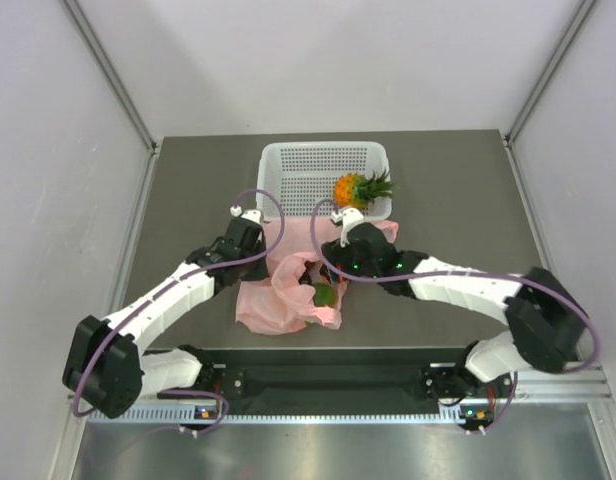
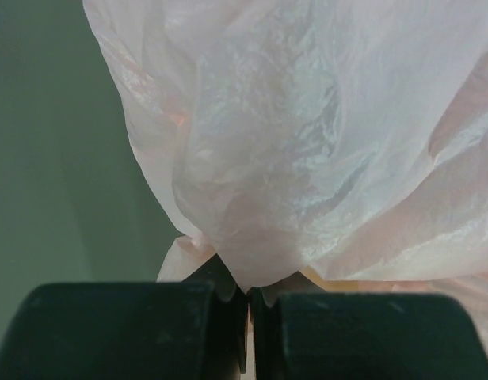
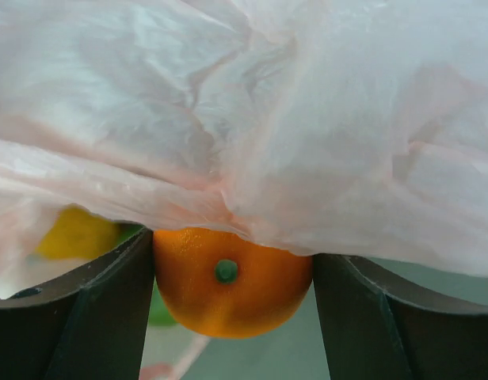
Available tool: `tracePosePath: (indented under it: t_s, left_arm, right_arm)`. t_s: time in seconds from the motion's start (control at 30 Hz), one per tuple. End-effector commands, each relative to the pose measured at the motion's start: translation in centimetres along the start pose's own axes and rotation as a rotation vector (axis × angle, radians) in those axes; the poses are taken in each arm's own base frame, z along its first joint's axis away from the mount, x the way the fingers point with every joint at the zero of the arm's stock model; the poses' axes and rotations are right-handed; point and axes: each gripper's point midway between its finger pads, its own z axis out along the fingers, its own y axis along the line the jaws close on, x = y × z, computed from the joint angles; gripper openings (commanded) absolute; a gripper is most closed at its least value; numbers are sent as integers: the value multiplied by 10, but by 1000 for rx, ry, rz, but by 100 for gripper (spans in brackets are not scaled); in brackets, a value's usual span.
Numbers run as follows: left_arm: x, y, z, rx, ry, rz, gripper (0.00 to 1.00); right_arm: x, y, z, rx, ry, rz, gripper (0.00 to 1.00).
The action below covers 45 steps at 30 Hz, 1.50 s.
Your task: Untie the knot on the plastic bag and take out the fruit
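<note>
The pink plastic bag [image 1: 278, 300] lies crumpled on the dark table, its mouth gaping toward the table's near edge. My left gripper [image 2: 249, 297] is shut on a pinch of the bag's film [image 2: 307, 142] at its left edge [image 1: 260, 235]. My right gripper [image 3: 234, 249] reaches under the bag's plastic [image 3: 268, 119], a finger pressed on each side of an orange [image 3: 228, 277]. A yellow fruit [image 3: 74, 233] sits behind it, and a green fruit [image 1: 324, 294] shows in the bag's mouth. A mini pineapple [image 1: 360, 189] lies in the basket. No knot is in view.
The white perforated basket [image 1: 288, 160] stands just beyond the bag at the table's far side. White enclosure walls close in on both sides and behind. Both arms angle inward over the table's near half.
</note>
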Motion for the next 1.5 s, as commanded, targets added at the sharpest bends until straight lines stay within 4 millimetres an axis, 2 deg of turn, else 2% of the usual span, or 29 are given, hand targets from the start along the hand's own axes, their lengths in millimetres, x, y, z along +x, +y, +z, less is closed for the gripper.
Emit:
tracePosePath:
  t_s: [0.0, 0.03, 0.13, 0.27, 0.37, 0.4, 0.5, 0.57, 0.6, 0.63, 0.67, 0.7, 0.73, 0.77, 0.8, 0.83, 0.87, 0.9, 0.93, 0.97, 1.0, 1.03, 1.07, 1.1, 1.13, 1.2, 1.23, 1.33, 1.47]
  left_arm:
    - [-16, -1, -6, 7, -70, -25, 0]
    - [-17, -1, -7, 10, -71, -26, 0]
    - [-17, -2, -6, 13, -69, -30, 0]
    - [-15, -4, -4, 25, -60, -30, 0]
    - [-13, -7, -3, 47, -57, -30, 0]
    - [-12, -7, -3, 51, -55, -30, 0]
    - [-11, -10, -4, 74, -52, -22, 0]
    - [-11, -13, -7, 94, -54, -14, 0]
    - [-10, -17, -8, 118, -53, -7, 0]
    - [-11, -17, -10, 123, -56, -1, 0]
    - [-11, -17, -10, 123, -57, 2, 0]
    - [-8, -23, -13, 157, -44, 7, 0]
    - [-7, -24, -14, 169, -42, 7, 0]
    - [-6, -26, -14, 182, -41, 8, 0]
    - [-6, -29, -15, 195, -41, 5, 0]
    - [-6, -34, -16, 221, -34, -1, 0]
    - [-6, -36, -18, 230, -29, -5, 0]
    - [-6, -37, -18, 235, -25, -7, 0]
    - [-6, -39, -19, 246, -26, -7, 0]
    - [-6, -40, -20, 252, -28, -6, 0]
    - [-8, -41, -22, 257, -36, -4, 0]
    - [-7, -42, -23, 266, -30, -1, 0]
    - [-8, -43, -24, 269, -30, -1, 0]
    - [-9, -44, -27, 275, -38, -1, 0]
    - [-10, -45, -29, 281, -40, 3, 0]
    - [-11, -45, -34, 285, -50, 3, 0]
    - [-12, -45, -35, 287, -53, 3, 0]
    - [-10, -44, -37, 286, -54, -1, 0]
    - [-7, -42, -35, 277, -44, -10, 0]
  right_arm:
    - [-11, 17, -43, -149, -10, 2, 16]
    - [-12, 18, -59, -171, -12, 5, 15]
    - [5, 19, -85, -243, 69, -1, 14]
    - [-4, 27, -128, -350, 70, -42, 0]
    - [-46, 43, -163, -457, -71, -89, 0]
    - [-69, 47, -175, -473, -139, -111, 0]
    - [-124, 45, -188, -452, -255, -157, 0]
    - [-147, 37, -171, -407, -269, -170, 0]
    - [-176, 27, -169, -331, -328, -164, 0]
    - [-182, 14, -141, -272, -293, -142, 0]
    - [-192, 6, -131, -227, -298, -127, 0]
    - [-217, -8, -126, -145, -340, -110, 0]
    - [-220, -21, -95, -93, -310, -93, 0]
    - [-227, -29, -82, -58, -309, -87, 0]
    - [-248, -34, -78, -23, -344, -89, 0]
    - [-242, -41, -44, -1, -294, -85, 0]
    - [-246, -44, -32, 8, -287, -90, 0]
    - [-265, -44, -28, 16, -318, -93, 0]
    - [-255, -51, 4, 35, -269, -88, 0]
    - [-270, -51, 9, 39, -292, -81, 0]
    - [-270, -54, 20, 43, -281, -76, 0]
    - [-255, -58, 50, 49, -228, -71, 0]
    - [-264, -58, 54, 49, -234, -66, 0]
    - [-260, -59, 65, 47, -214, -68, 1]
    - [-244, -62, 89, 47, -164, -67, 6]
    - [-241, -63, 102, 45, -137, -75, 12]
    - [-227, -67, 119, 54, -100, -74, 14]
    - [-208, -76, 140, 77, -48, -81, 27]
    - [-194, -83, 154, 86, -14, -74, 31]
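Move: The right hand already grips the orange at the bag. The basket's middle lies about 27 cm ahead of this hand, 2 cm left and 5 cm lower; the pineapple in it is some 24 cm ahead and 6 cm right. The green fruit in the bag is 6 cm back, 2 cm left. From the left hand, shut on the bag, the basket is about 25 cm ahead and 17 cm right. Right hand lifts its orange about 25 cm, first back, then forward-down into basket; left, pinching bag, drifts right-up. ##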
